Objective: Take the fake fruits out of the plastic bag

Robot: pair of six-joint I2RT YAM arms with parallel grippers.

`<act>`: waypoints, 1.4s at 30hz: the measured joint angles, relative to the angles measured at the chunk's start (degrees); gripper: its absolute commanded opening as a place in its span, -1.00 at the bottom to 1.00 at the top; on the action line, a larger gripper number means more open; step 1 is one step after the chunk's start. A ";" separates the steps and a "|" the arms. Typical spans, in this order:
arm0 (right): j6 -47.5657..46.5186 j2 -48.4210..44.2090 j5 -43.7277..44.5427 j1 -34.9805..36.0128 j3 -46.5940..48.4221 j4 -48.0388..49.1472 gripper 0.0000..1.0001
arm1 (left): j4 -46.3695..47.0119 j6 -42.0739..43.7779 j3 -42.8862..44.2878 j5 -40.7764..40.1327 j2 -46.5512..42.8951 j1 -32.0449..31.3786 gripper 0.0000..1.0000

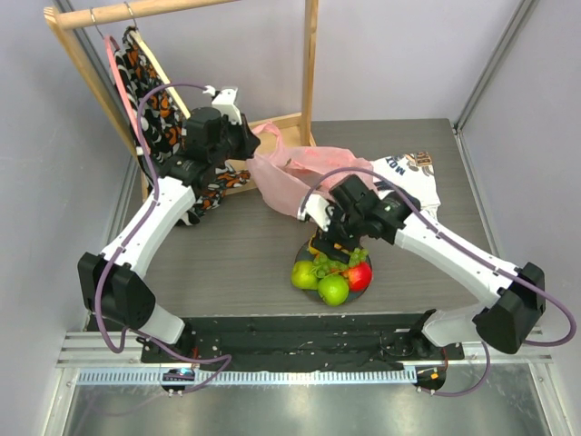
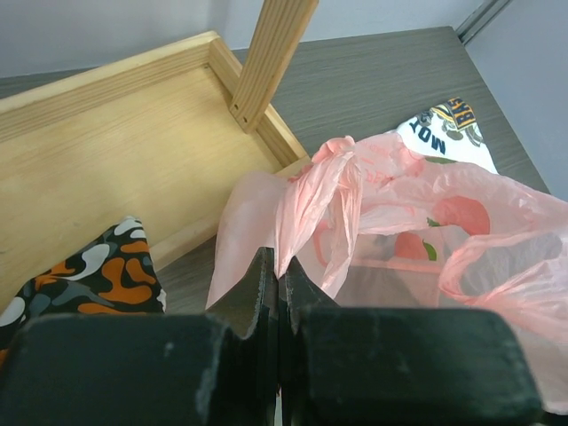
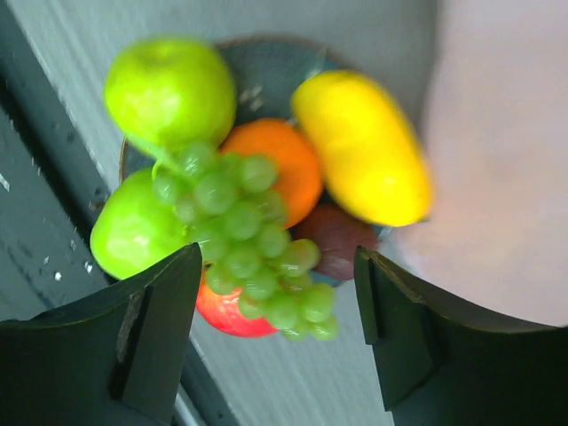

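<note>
The pink plastic bag (image 1: 292,173) lies crumpled at mid-table, and my left gripper (image 2: 280,271) is shut on a twisted bit of its handle (image 2: 311,195). Near the front edge, the fake fruits are heaped on a dark plate (image 3: 266,71): two green apples (image 3: 169,89), a bunch of green grapes (image 3: 248,231), an orange (image 3: 280,164), a yellow mango (image 3: 364,146), a dark purple fruit (image 3: 342,240) and a red apple (image 3: 226,311). My right gripper (image 3: 280,293) hangs open just above the grapes, holding nothing. Seen from above, it (image 1: 331,238) covers the plate's far side.
A wooden rack stands at the back left with its base tray (image 2: 106,151) and post (image 2: 271,53) close to the bag. An orange-and-black patterned cloth (image 1: 154,100) hangs from it. A white printed cloth (image 1: 410,177) lies right of the bag.
</note>
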 measured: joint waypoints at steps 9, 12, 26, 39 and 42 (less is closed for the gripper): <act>0.35 -11.96 21.53 -1.75 10.84 13.31 0.99 | 0.15 0.02 0.00 -0.79 -0.02 1.05 -1.00; -0.70 -15.26 28.79 -6.78 10.40 19.47 0.99 | -0.39 0.04 0.00 -2.29 -0.55 2.78 -1.00; 5.35 -8.09 38.03 -17.53 -3.61 19.43 0.99 | -1.40 -1.18 -5.49 5.81 -10.32 9.11 1.00; 17.29 -3.23 37.33 -33.77 2.95 15.69 0.99 | -16.04 8.00 2.56 30.56 -14.05 6.47 0.99; 19.71 -3.13 37.07 -33.77 2.95 14.56 0.99 | -20.90 9.49 -0.90 24.15 -20.76 7.65 0.99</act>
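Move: Just under the right hand, some 5 cm below and 3 cm back, the grapes already lie on the heaped plate; the red apple is about 5 cm back, 8 cm right and 8 cm below. From that hand the bag's middle is roughly 21 cm ahead and 7 cm left, the striped shirt 24 cm ahead, 20 cm right and 12 cm lower. The left hand still pinches one bag corner; the bag's middle hangs about 15 cm right, 2 cm back and 14 cm below. Leaving the grapes, the right hand shoots up some 22 cm and forward, opening fully, then swings right towards the shirt, sinking and turning strongly clockwise. Meanwhile the left hand carries the bag corner about 9 cm left and slightly up, springs wide open to let go of it, then draws back about 13 cm, rising and drifting right before a small turn back left. ##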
